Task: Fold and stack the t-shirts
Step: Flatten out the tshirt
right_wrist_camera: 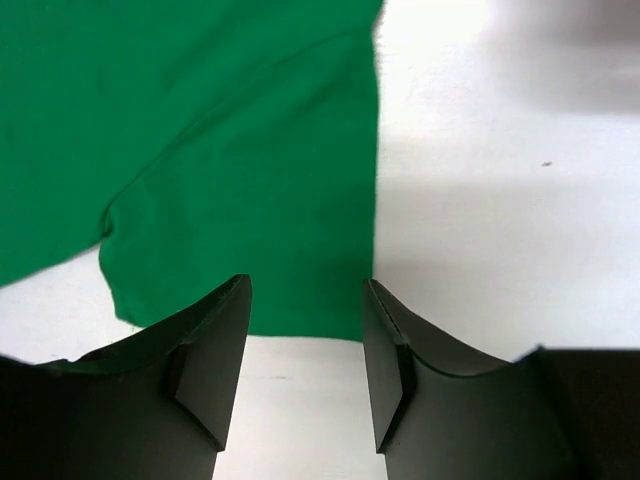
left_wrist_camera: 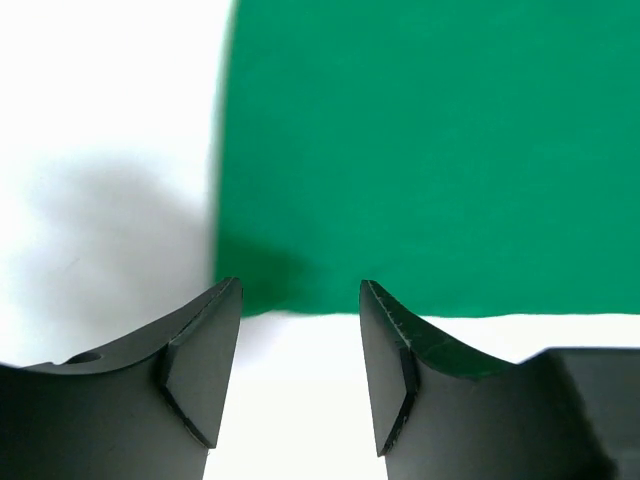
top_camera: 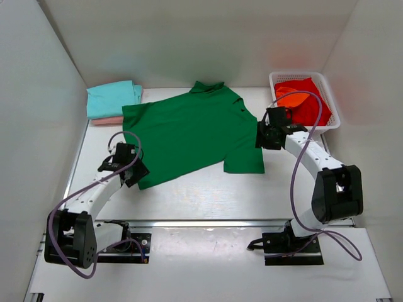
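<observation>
A dark green t-shirt [top_camera: 189, 135] lies spread flat in the middle of the table, collar toward the right. My left gripper [top_camera: 137, 172] is at its near-left hem corner; in the left wrist view the gripper [left_wrist_camera: 300, 284] stands open over bare table, with the green hem [left_wrist_camera: 420, 160] just ahead of the fingertips. My right gripper [top_camera: 263, 137] is by the near sleeve; in the right wrist view it [right_wrist_camera: 306, 281] is open too, the sleeve's edge [right_wrist_camera: 260, 200] just beyond its tips. A folded teal t-shirt [top_camera: 113, 99] rests on a pale pink one [top_camera: 106, 121] at back left.
A white lattice basket [top_camera: 296, 75] at the back right holds an orange t-shirt [top_camera: 291, 99] and a red one [top_camera: 310, 104]. White walls close in the left, back and right sides. A metal rail [top_camera: 214, 221] runs along the near edge by the arm bases.
</observation>
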Tool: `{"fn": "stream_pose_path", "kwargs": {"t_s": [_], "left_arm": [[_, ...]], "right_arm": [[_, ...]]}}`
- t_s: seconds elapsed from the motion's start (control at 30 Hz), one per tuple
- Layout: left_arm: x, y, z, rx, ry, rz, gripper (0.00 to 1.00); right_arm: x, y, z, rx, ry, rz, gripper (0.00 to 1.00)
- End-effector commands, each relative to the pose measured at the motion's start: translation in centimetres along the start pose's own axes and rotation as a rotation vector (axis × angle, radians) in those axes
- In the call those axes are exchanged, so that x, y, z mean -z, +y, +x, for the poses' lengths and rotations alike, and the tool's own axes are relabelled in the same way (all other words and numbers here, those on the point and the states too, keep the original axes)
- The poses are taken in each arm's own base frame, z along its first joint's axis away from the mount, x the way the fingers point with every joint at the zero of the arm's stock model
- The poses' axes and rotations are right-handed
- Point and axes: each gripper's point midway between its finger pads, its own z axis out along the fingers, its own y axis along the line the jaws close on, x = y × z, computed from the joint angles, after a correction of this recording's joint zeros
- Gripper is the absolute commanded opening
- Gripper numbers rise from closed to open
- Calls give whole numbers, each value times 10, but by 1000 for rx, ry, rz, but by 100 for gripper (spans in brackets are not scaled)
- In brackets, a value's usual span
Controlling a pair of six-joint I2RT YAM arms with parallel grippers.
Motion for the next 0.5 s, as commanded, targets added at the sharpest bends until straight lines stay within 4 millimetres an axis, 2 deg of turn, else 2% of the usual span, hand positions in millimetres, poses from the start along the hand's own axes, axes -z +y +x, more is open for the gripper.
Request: {"fn": "stream_pose_path", "kwargs": {"t_s": [0.0,0.07,0.27,0.4,0.47], "left_arm": [[2,16,9,49,-4,-49,62],[0,24,19,48,23,-80,62],[-8,27,43,63,84,-74,62],[-13,34,47,72,79,-106,62],[-16,34,39,88,51,-117,62]], "right_arm": [[-2,-5,-21,7,-66,2,46],[-8,-10,-18,7,-55,17,45],[-26,-19,-8,-19,-7,27,46],[-30,-21,-12,-31,-8,25,47],[-35,-23,-9,-33,6,30,49]]}}
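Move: The near left corner of the green t-shirt lies about 4 cm back of my left hand, 1 cm to its left and 5 cm below; the folded stack is roughly 28 cm ahead and 10 cm left. From my right hand, the shirt's near sleeve corner is some 9 cm back, 2 cm to the right and 11 cm down. The basket stands about 16 cm ahead and 17 cm right. I bring my left hand back and down about 5 cm in all onto the shirt's near left corner, quick at first and then easing to a stop, tipping the fingers some 10 degrees steeper and keeping them open around it. Meanwhile I sink my open right hand about 3 cm, easing right and slightly forward, over the sleeve's outer edge. I can't make out either hand touching the cloth. ##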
